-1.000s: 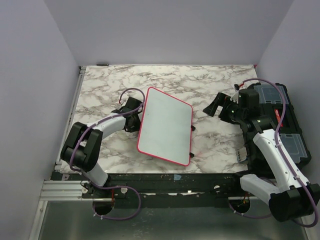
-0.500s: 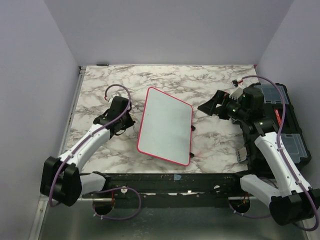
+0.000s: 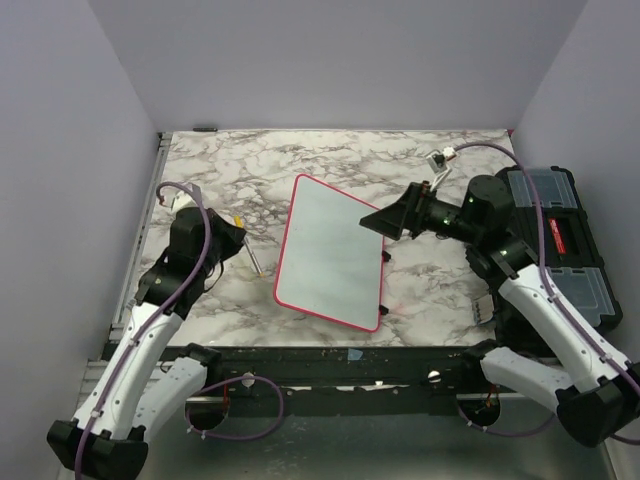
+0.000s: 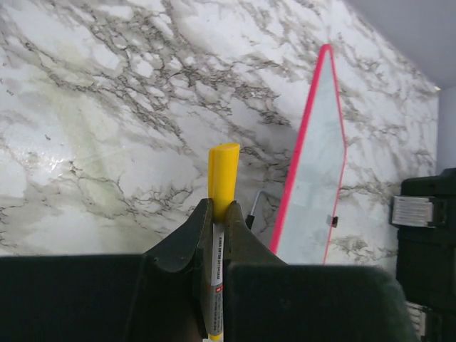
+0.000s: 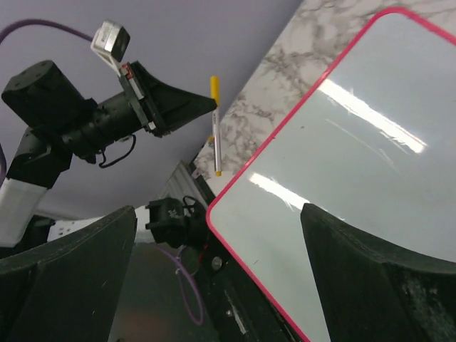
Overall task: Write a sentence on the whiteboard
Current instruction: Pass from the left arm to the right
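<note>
The whiteboard [image 3: 330, 252], white with a pinkish-red frame, stands propped up at a slant at the middle of the marble table. It also shows in the left wrist view [image 4: 317, 178] and the right wrist view [image 5: 356, 164]. Its surface looks blank, and no sentence shows on it. My left gripper [image 3: 235, 232] is left of the board and apart from it. It is shut on a yellow-capped marker [image 4: 223, 174], whose cap sticks out past the fingertips [image 4: 239, 221]. The right wrist view shows the marker [image 5: 216, 135] held above the table. My right gripper [image 3: 385, 220] is open and empty above the board's upper right corner.
A black toolbox [image 3: 560, 240] stands at the table's right edge, behind my right arm. A thin grey rod with a black end [image 4: 251, 208] lies on the table beside the board's left edge. Small black clips [image 3: 386, 257] sit on the board's right edge.
My left arm has pulled back to the left, away from the board's left edge, with the marker. My right gripper has swung left from beside the toolbox to over the board's corner.
</note>
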You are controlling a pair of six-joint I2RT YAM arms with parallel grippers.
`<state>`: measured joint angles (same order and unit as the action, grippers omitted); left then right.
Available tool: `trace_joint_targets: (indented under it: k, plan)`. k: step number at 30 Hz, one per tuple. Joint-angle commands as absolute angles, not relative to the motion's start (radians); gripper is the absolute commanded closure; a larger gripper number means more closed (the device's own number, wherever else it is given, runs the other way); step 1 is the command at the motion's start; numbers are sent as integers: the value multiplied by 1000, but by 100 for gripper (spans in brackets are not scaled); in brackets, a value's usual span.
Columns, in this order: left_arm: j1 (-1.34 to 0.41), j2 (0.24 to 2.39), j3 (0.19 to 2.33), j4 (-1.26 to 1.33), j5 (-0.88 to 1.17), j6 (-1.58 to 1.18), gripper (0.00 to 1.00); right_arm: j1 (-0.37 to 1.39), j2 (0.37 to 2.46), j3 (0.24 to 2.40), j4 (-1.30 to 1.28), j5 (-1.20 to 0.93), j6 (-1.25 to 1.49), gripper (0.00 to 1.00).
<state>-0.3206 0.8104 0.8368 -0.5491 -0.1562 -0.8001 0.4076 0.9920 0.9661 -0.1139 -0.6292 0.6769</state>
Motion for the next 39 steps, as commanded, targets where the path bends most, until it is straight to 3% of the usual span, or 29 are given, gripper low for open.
trace_joint_targets:
  k: [1,13,22,33,36,39]
  plan:
    - [-314,711,902,-562,-97,-799,100,537,1062,967,61,-639,722,0]
    - [-316,622,881,-321,115,-911,100,839,1318,1072,271,-561,719,20]
    - [-316,573,798,-138,232,-972,100,891,1451,1124,389,-563,775,26]
    - [-316,523,720,-21,260,-1034,100,906,1535,1149,532,-614,859,45]
    - [-317,510,701,8,250,-1048,100,914,1536,1148,549,-621,869,58]
    - [-316,492,668,65,254,-1060,100,918,1523,1145,540,-608,875,89]
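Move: The left hand already holds the marker by its yellow cap, lower end hanging; the waiting right gripper is about 26 cm to its right, 2 back and 10 higher. From the open right hand, the marker's middle is some 27 cm left, 3 back and 12 lower. The whiteboard's middle lies about 6 cm left of the right hand, 8 ahead and 26 below. Right hand sweeps some 20 cm left, closing around the marker's lower body, as the left lifts it 14 cm. ##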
